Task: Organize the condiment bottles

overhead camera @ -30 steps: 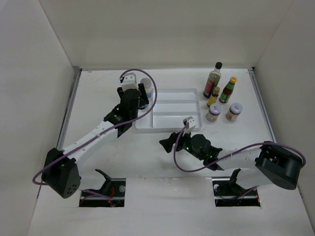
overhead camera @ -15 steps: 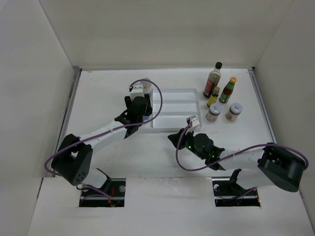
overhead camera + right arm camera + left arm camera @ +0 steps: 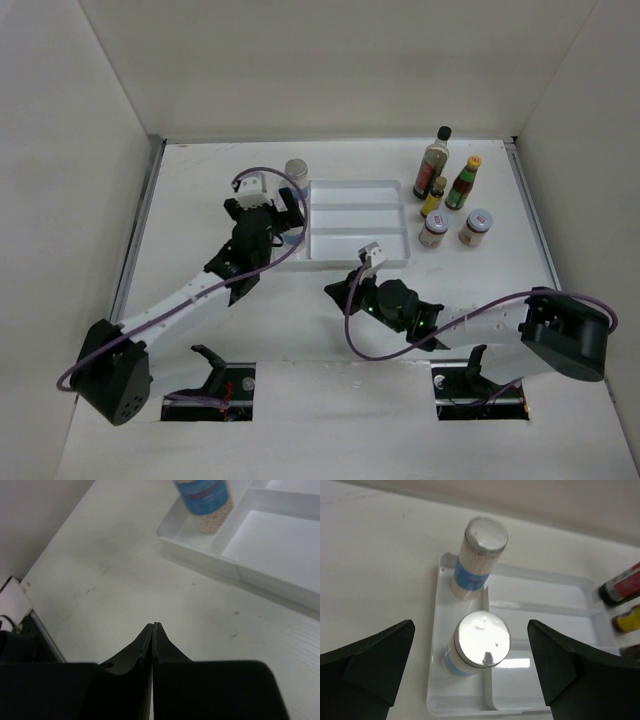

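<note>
Two grey-lidded, blue-labelled jars stand at the left end of the white divided tray [image 3: 545, 605]. The near jar [image 3: 477, 642] is upright under my open left gripper [image 3: 471, 630], between its black fingers [image 3: 375, 655] and touching neither. The far jar [image 3: 479, 555] [image 3: 297, 170] stands at the tray's far left corner. My right gripper [image 3: 154, 626] [image 3: 337, 290] is shut on nothing, low over the table in front of the tray [image 3: 270, 535]. The near jar [image 3: 202, 500] shows at the top of the right wrist view.
Right of the tray [image 3: 360, 215] stand a tall dark bottle [image 3: 434, 158], a small yellow bottle [image 3: 436, 196], a yellow-capped red-labelled bottle [image 3: 464, 182] and two white-lidded jars [image 3: 433, 230] [image 3: 477, 227]. White walls close in the table on three sides.
My left gripper has opened and let go of a jar in the tray. My right gripper has gone from open to shut and shifted slightly left.
</note>
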Available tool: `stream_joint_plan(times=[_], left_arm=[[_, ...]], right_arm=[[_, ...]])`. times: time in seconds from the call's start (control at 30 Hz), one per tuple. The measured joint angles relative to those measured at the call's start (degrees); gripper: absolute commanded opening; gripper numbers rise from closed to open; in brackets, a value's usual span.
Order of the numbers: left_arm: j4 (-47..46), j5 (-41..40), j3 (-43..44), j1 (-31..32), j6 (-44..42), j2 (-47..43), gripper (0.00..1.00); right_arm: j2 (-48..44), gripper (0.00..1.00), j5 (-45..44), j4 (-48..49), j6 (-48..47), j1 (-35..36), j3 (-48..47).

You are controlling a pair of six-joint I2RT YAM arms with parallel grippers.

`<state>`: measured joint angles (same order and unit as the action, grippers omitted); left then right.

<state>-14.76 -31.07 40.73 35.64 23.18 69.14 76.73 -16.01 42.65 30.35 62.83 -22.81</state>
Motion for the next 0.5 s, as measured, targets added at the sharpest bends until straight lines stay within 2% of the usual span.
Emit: stream_joint_plan(times=[0.13,0.27,0.4,0.5], left_arm=[[-7.02,-0.7,-5.14,-3.21,0.2,-10.43,1.0],[-12.9,-5.29,-12.92,-7.69,2.34,-18.91,1.0],[-15.04,-8.11,-20.26,-11.06,7.45,-20.33,1.0],[-15.15,-7.3,-22.51,-11.52,11.28,-15.8,1.0]], right_arm=[[0.68,0.04,-0.33,-2.43,-2.12,3.26,-3.61],[0.68,0.09,-1.68,-9.99,-4.02,1.57,-11.28],[1.33,0.27,-3.78,-18.03,-6.49,-5.44,-23.85],[3.74,0.45,-6.84,-21.4,-9.35,-12.94,-33.7]])
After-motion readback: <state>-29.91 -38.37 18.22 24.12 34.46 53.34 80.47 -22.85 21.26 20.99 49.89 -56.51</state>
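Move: The silver-capped jar just set in the tray's left compartment stands roughly 3 cm right of the left hand, 1 cm ahead and 8 cm below; its twin is about 11 cm farther out beyond that jar, same side. From the right hand the tall bottle lies some 29 cm ahead, 22 cm right, with the yellow bottle 24 ahead, 23 right, and the near white-capped jar 17 ahead, 24 right. The left hand has the tall bottle about 15 ahead, 34 right. The just-placed jar is left behind by the already open left hand, which rises over 5 cm, swings about 12 cm left and a little back, turning some 20 degrees counter-clockwise, then sinks below its starting height. The right hand dips slightly back and left, then sweeps forward and up, roughly 15 cm each, over the tray towards the bottles, turning clockwise about 20 degrees as its shut fingers open about a third. ##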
